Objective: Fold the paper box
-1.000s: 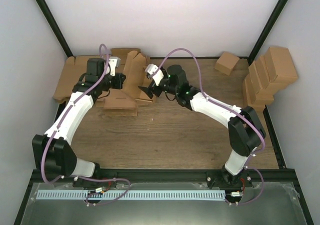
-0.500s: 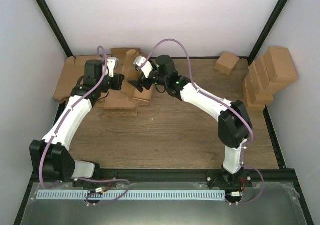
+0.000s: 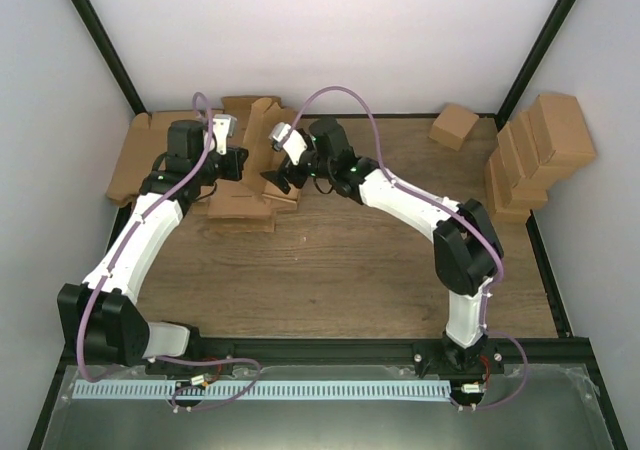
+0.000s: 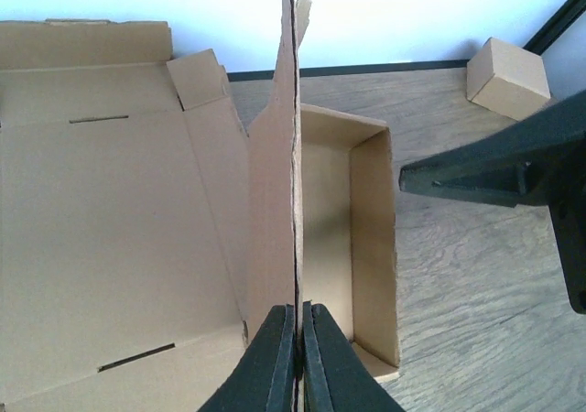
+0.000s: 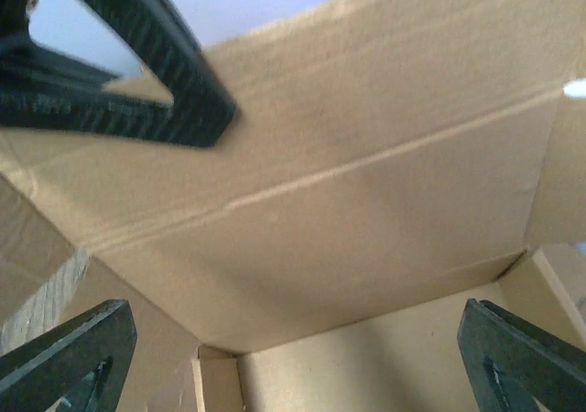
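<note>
The paper box (image 4: 348,229) is a brown cardboard piece partly raised into a tray at the back left of the table (image 3: 262,135). My left gripper (image 4: 298,339) is shut on the top edge of one upright wall of it, and shows from above as well (image 3: 238,164). My right gripper (image 3: 278,173) is open just to the right of that wall. In the right wrist view its jaws (image 5: 298,366) stand wide, facing the inside of a cardboard panel (image 5: 348,192) with nothing between them. One right finger (image 4: 494,174) shows in the left wrist view.
Large flat cardboard sheets (image 3: 135,155) lie at the back left, under and beside the box (image 4: 101,229). A small cube-like carton (image 3: 454,125) sits at the back right (image 4: 506,76). Several folded cartons (image 3: 540,155) are stacked against the right wall.
My right arm has swung left and its open gripper has come up close to the box. The left gripper has stayed on the wall.
</note>
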You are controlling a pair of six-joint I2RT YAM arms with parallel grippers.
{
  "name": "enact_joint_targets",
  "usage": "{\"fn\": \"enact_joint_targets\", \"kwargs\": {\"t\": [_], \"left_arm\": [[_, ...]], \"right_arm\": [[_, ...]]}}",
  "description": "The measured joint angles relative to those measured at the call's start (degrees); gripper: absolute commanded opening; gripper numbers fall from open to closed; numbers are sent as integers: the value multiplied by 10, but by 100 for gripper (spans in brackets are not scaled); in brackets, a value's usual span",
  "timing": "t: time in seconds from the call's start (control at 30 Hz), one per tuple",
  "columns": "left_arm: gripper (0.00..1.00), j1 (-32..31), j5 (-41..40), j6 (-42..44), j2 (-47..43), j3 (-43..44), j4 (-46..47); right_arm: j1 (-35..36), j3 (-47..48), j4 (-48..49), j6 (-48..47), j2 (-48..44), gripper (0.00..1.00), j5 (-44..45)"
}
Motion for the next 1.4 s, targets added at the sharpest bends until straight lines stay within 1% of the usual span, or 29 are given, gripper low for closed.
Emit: {"fn": "enact_joint_targets", "kwargs": {"t": [0.13,0.37,0.67,0.8,0.9,1.17,1.4], "left_arm": [[4,0,2,0,0,0,0],[4,0,10,0,0,0,-5],[4,0,30,-5,0,-12,-21],[4,0,37,-11,0,-19,-24],[4,0,42,-16,-4,-23,-29],[4,0,46,-16,-19,-23,-48],[4,0,54,-16,-19,-23,-63]], "right_arm": [[0,-44,14,0,-24,100,15],[0,-95,49,4,-59,100,43],[10,-269,124,45,-193,100,48],[41,-362,191,46,-243,100,49],[63,-416,230,44,-248,100,49],[75,-443,273,37,-235,100,63],[76,-445,276,30,-231,100,75]]}}
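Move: Below the wide-open right hand lies the box's open tray, its middle about 11 cm down, 1 cm ahead and 2 cm right. Its near end is some 6 cm back, 1 cm right and 12 cm below; the upright panel's middle is roughly 5 cm ahead, 3 cm left and 4 cm lower. From the left hand, already pinching the panel's edge, the tray is 8 cm right, 1 cm back and 12 cm below, the flat cardboard 12 cm left, 2 cm ahead and 20 cm below. Backing off from above the tray, the right hand first slides right, then draws quickly back about 12 cm and sinks some 5 cm, ending just off the tray's near right corner with fingers still wide open. The left hand keeps its pinch on the panel edge, easing back 3 cm and down about 2 cm while tipping its fingers slightly downward. ##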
